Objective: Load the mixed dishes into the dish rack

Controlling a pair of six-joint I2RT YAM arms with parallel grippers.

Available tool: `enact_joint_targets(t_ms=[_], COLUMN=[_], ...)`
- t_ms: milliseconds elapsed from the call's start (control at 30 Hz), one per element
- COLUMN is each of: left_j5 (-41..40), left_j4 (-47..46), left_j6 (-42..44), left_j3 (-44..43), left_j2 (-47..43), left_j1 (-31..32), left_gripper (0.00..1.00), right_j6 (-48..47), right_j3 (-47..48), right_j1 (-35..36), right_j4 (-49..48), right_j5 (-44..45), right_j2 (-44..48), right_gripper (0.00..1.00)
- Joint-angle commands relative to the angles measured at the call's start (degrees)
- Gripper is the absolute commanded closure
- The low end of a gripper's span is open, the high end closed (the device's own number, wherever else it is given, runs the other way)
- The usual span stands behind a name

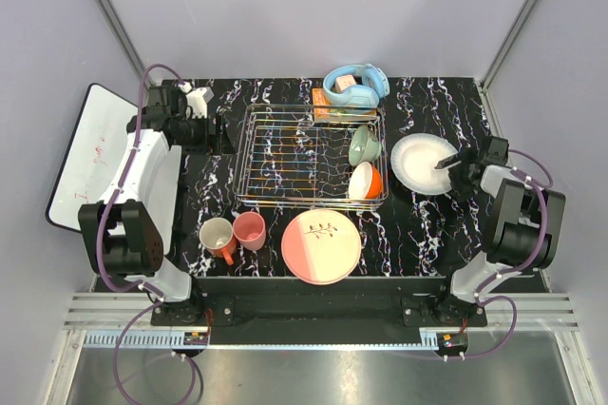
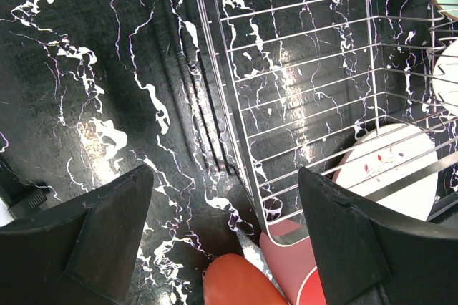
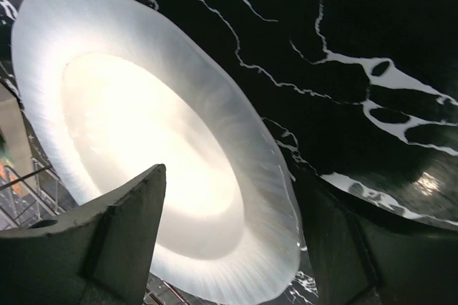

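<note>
The dish rack (image 1: 285,158) stands mid-table, with the pale green bowl (image 1: 363,145) and the orange-outside bowl (image 1: 366,181) on edge at its right end. Right of it lies the white plate (image 1: 423,163) (image 3: 136,119). My right gripper (image 1: 452,165) (image 3: 232,176) is open astride the plate's right rim, one finger over the plate and one outside it. My left gripper (image 1: 220,134) (image 2: 225,172) hangs open and holds nothing, over the table by the rack's (image 2: 300,69) left edge. The pink-and-cream plate (image 1: 321,245) (image 2: 390,169), the salmon cup (image 1: 250,230) (image 2: 286,262) and the cream mug (image 1: 218,237) sit in front of the rack.
Light blue headphones (image 1: 356,85) rest on an orange box behind the rack. A white board (image 1: 85,153) leans off the table's left side. Grey walls close in the back and both sides.
</note>
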State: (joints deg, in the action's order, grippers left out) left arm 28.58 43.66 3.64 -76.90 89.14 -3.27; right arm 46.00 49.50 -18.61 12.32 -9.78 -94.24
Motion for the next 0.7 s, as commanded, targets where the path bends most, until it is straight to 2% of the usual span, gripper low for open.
enact_joint_targets(t_ms=[0, 100, 233, 400, 500, 533, 633, 667], left_j5=[0.1, -0.5, -1.2, -3.3, -4.1, -4.3, -4.5, -4.5], left_j4=[-1.3, -1.3, -1.3, -1.7, -1.7, -1.7, -1.7, -1.6], left_j6=[0.6, 0.7, 1.0, 1.7, 2.2, 2.3, 2.6, 2.5], left_j3=[-2.1, -2.3, -2.3, -2.2, -2.2, -2.2, -2.3, -2.4], left_j2=[-1.1, -1.2, -1.0, 1.3, 3.4, 4.1, 4.8, 4.9], left_j1=[-0.3, -0.3, -0.2, -0.2, -0.2, -0.3, -0.2, -0.3], left_gripper=[0.14, 0.14, 0.14, 0.14, 0.15, 0.15, 0.15, 0.15], right_j6=[1.1, 2.0, 2.6, 2.0, 1.4, 1.0, -0.2, -0.4], right_j3=[-3.5, -4.0, -4.1, -4.2, -4.5, -4.7, -4.7, -4.6], right_j1=[0.0, 0.0, 0.0, 0.0, 0.0, 0.0, 0.0, 0.0], right_j4=[-0.6, -0.7, -0.1, 0.6, 1.1, 1.4, 1.9, 2.1], right_j5=[1.3, 1.9, 2.5, 2.7, 3.5, 3.7, 3.9, 3.9], right_j2=[-4.5, -5.0, -4.7, -4.1, -3.2, -2.8, -1.8, -1.6], right_gripper=[0.23, 0.29, 0.31, 0.38, 0.52, 0.64, 0.85, 0.85])
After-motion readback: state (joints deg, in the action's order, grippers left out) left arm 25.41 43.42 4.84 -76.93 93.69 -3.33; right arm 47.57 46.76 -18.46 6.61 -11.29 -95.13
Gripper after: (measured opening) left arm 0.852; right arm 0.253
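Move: The big white plate lies flat on the counter to the right hand's left. Its middle is some 6 cm left and 2 cm ahead, about a centimetre lower, and its near right rim already lies between the open fingers. Past it, at the rack's right end, the orange-and-white bowl stands about 23 cm left and 3 cm back, the green bowls about 23 cm left and 7 cm ahead. From the left hand the plate's middle is roughly 57 cm right, about level, 17 cm below. The right fingers close on the white plate's near right rim and pinch it, one finger on each side, going from wide open to about a quarter. The hand nudges forward about 1 cm and eases back nearly as far, sinking about 1 cm with its wrist almost still. Late on, the empty left hand starts down about 3 cm beside the rack's left end, drifting slightly left, still open. ##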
